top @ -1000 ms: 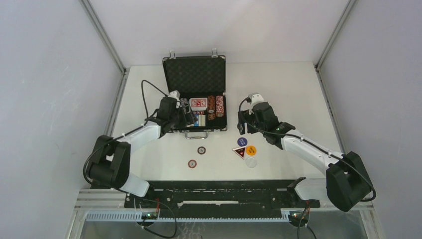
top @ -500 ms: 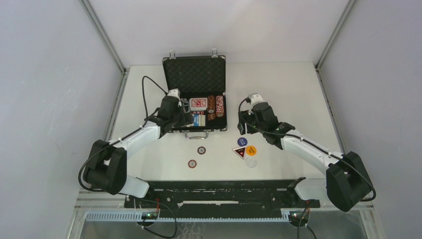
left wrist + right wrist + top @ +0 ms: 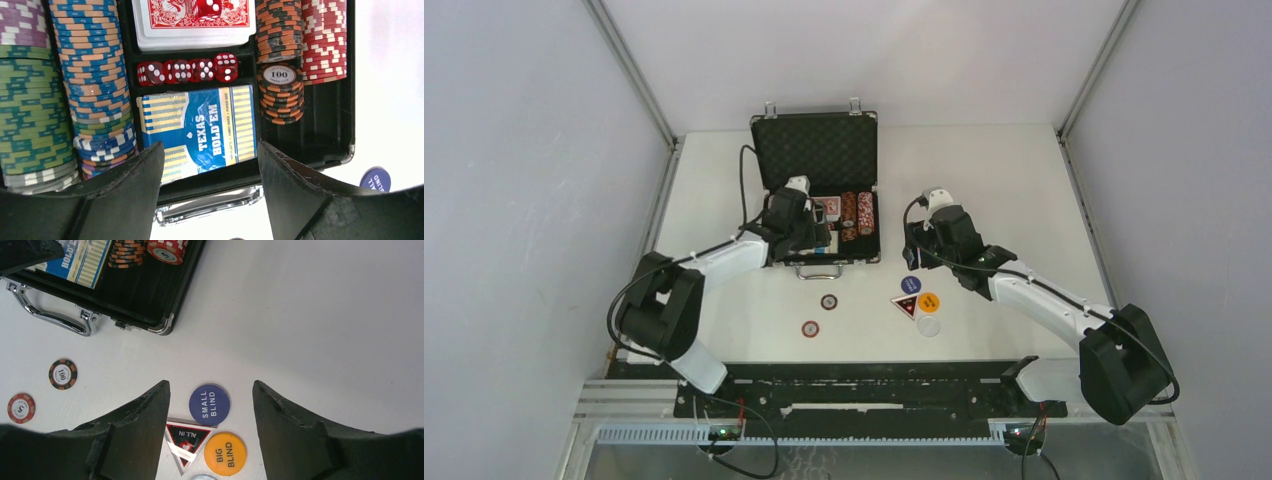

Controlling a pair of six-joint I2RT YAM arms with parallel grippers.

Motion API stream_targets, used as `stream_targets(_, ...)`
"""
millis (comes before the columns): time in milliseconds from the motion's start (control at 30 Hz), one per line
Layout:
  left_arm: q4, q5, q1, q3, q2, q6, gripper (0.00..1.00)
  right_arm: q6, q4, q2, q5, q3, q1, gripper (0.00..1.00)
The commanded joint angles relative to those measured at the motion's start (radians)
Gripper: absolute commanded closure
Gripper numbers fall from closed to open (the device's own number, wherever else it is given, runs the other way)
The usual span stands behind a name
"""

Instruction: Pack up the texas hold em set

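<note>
The black case (image 3: 861,258) lies open, its lid (image 3: 815,152) upright. Inside lie rows of striped chips (image 3: 95,85), a red deck (image 3: 192,22), a blue deck (image 3: 200,127) and red dice (image 3: 187,71). My left gripper (image 3: 210,150) hovers open over the blue deck and the case's front edge, holding nothing. My right gripper (image 3: 210,387) is open above the blue small-blind button (image 3: 209,404), with the triangular all-in button (image 3: 187,440) and orange big-blind button (image 3: 225,453) just below. Two loose chips (image 3: 828,301) (image 3: 810,328) lie on the table in front of the case.
The case's metal handle (image 3: 50,315) sticks out toward the arms. A pale round button (image 3: 929,325) lies nearest the arms, under the orange one. One die (image 3: 207,7) rests on top of the red deck. Grey walls close in the white table (image 3: 1004,180).
My left arm has shifted a little to the right above the blue deck. Both grippers' jaws have narrowed a little. The right arm has barely moved.
</note>
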Motion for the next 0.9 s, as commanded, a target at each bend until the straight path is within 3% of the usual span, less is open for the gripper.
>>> stream_targets(0,0.018,0.02,-0.001,0.048,0.062,0.001,0.27,0.017,0.025,-0.019,0.01,0.027,0.005,0.31)
stream_targets(300,0.04,0.045,-0.007,0.039,0.033,0.007,0.27,0.012,0.036,-0.029,-0.002,0.028,0.017,0.31)
stream_targets(433,0.095,0.037,-0.008,-0.015,-0.094,0.0,0.27,-0.017,0.035,-0.001,0.024,0.058,0.082,0.3)
stream_targets(600,0.222,-0.012,-0.047,-0.135,-0.321,-0.068,0.28,-0.057,0.004,0.118,0.198,0.158,0.258,0.3)
stream_targets(767,0.182,-0.24,-0.042,-0.245,-0.484,-0.136,0.1,-0.002,0.002,0.232,0.063,0.25,0.319,0.3)
stream_targets(800,0.161,-0.258,-0.03,-0.263,-0.504,-0.149,0.03,0.002,-0.004,0.254,0.045,0.27,0.328,0.3)
stream_targets(867,0.133,-0.232,0.024,-0.304,-0.525,-0.192,0.0,0.014,-0.011,0.297,0.03,0.305,0.343,0.3)
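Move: Just under the left hand, about 4 cm down, 2 cm ahead and a touch left, lies the blue Texas Hold'em box in the case. The dice row is 6 cm ahead of the hand, the orange chip stack 4 cm ahead and 7 right. From the right hand, the loose 100 chip lies some 20 cm left, 6 back and 11 below; the 5 chip is 24 left and 12 back, the small blind button nearly underneath, 2 cm back and 1 left. Dipping a bit under 2 cm onto the box with fingers apart, the left hand pauses there, then lifts quickly some 14 cm, drawing back 3 cm, fingertips tilting up about 25 degrees and opening wider. The right hand, at first still, sweeps about 12 cm left and slightly back towards the loose 100 chip, turning counter-clockwise some 15 degrees, fingers staying open and touching nothing. ##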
